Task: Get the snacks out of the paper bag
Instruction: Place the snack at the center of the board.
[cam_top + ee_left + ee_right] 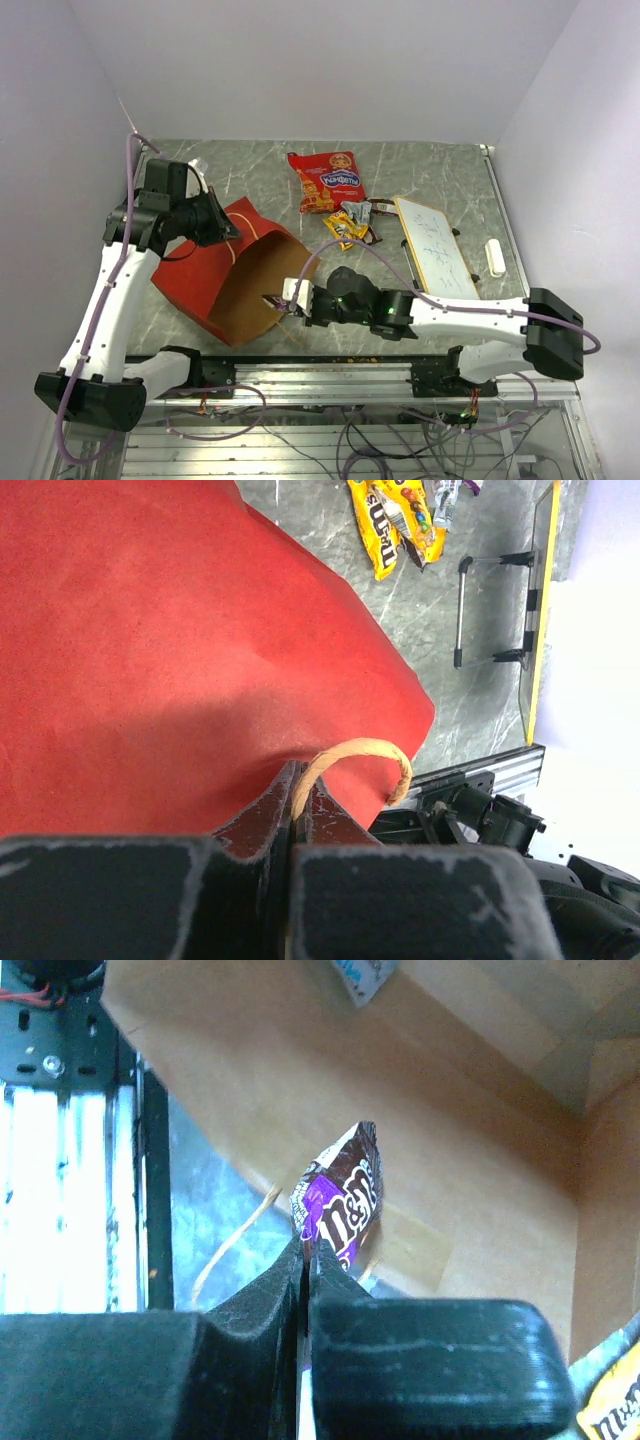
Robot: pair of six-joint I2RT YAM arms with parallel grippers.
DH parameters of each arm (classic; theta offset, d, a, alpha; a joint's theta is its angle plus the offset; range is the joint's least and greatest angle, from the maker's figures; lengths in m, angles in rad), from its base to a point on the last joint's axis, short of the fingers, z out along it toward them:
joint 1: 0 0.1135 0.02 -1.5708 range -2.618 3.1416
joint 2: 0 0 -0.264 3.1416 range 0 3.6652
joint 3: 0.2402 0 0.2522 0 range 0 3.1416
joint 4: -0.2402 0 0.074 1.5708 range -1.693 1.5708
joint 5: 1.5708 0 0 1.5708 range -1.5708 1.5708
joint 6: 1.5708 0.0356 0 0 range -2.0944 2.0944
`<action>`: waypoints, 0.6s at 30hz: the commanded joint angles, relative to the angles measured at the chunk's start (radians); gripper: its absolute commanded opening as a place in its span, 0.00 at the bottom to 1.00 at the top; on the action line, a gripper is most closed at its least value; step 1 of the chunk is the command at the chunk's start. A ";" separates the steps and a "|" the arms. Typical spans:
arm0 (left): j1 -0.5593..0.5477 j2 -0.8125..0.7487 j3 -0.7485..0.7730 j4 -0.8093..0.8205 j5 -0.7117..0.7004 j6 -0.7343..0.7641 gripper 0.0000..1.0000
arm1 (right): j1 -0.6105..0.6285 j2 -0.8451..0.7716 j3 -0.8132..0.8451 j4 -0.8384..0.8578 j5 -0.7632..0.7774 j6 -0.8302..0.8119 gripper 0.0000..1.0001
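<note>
The paper bag (195,275) lies on its side, red outside, with its brown mouth (255,285) facing the arms. My left gripper (300,775) is shut on the bag's string handle (365,748), just above the red paper (150,630); from above, the left gripper (230,232) sits at the bag's top edge. My right gripper (307,1250) is shut on a small purple-brown snack packet (345,1195) at the bag's mouth, with the kraft inside (480,1110) behind it. A large red snack packet (327,180) and small yellow ones (345,225) lie on the table beyond the bag.
A white framed board (435,245) lies to the right of the snacks, and a small white object (494,257) sits just right of it. The metal rail (330,375) runs along the near edge. Another loose string handle (230,1250) trails by the right gripper.
</note>
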 commanded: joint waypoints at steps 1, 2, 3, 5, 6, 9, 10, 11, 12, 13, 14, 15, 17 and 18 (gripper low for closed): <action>0.000 0.002 -0.013 0.057 0.001 -0.010 0.07 | 0.001 -0.090 0.060 -0.285 0.009 -0.064 0.00; 0.000 -0.001 -0.016 0.055 0.000 -0.009 0.07 | 0.000 -0.117 0.067 -0.332 0.034 -0.116 0.00; 0.000 -0.005 -0.020 0.052 -0.004 -0.007 0.07 | -0.001 -0.143 0.073 -0.379 0.054 -0.158 0.00; 0.000 -0.007 -0.026 0.039 -0.011 0.000 0.07 | -0.003 -0.204 0.074 -0.441 0.093 -0.235 0.00; 0.000 -0.007 -0.028 0.035 -0.016 0.003 0.07 | -0.004 -0.243 0.067 -0.451 0.116 -0.262 0.00; 0.000 -0.009 -0.027 0.026 -0.027 0.007 0.07 | -0.024 -0.368 0.027 -0.403 0.183 -0.317 0.00; 0.000 -0.008 -0.023 0.025 -0.036 0.007 0.07 | -0.037 -0.401 0.021 -0.378 0.188 -0.320 0.00; 0.000 -0.007 -0.020 0.024 -0.042 0.007 0.07 | -0.056 -0.426 0.020 -0.349 0.194 -0.313 0.00; 0.000 -0.004 -0.016 0.023 -0.047 0.006 0.07 | -0.081 -0.437 0.026 -0.328 0.194 -0.301 0.00; 0.000 -0.002 -0.013 0.023 -0.052 0.004 0.07 | -0.118 -0.439 0.036 -0.313 0.188 -0.289 0.00; 0.000 0.002 -0.010 0.024 -0.054 0.002 0.07 | -0.152 -0.434 0.052 -0.302 0.170 -0.276 0.00; 0.000 0.005 -0.006 0.025 -0.055 -0.001 0.07 | -0.184 -0.422 0.064 -0.282 0.151 -0.269 0.00; 0.000 0.011 -0.003 0.028 -0.058 -0.009 0.07 | -0.231 -0.393 0.061 -0.187 0.187 -0.245 0.00; 0.000 0.013 -0.003 0.029 -0.059 -0.013 0.07 | -0.249 -0.378 0.053 -0.126 0.228 -0.232 0.00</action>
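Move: The right hand, already holding the brown M&M's packet at the paper bag's mouth, has the small snack pile about 28 cm ahead, 14 cm to its right and 14 cm below. The big red snack bag lies some 13 cm beyond the pile and 8 cm left of it. The paper bag's middle is about 10 cm ahead, 14 cm left and 6 cm below the hand. From the left hand the pile is roughly 17 cm ahead, 30 cm right, 26 cm down. Rightward first, almost level, the right hand draws the brown M&M's packet away from the paper bag's mouth, then climbs steeply and swings forward, closing on the snack pile across the table: some 11 cm right, 11 cm up and about 6 cm forward in all. The wrist turns roughly 25 degrees, the fingers coming round clockwise from left towards forward while keeping their pinch. The left hand stays put, still gripping the bag's handle. ##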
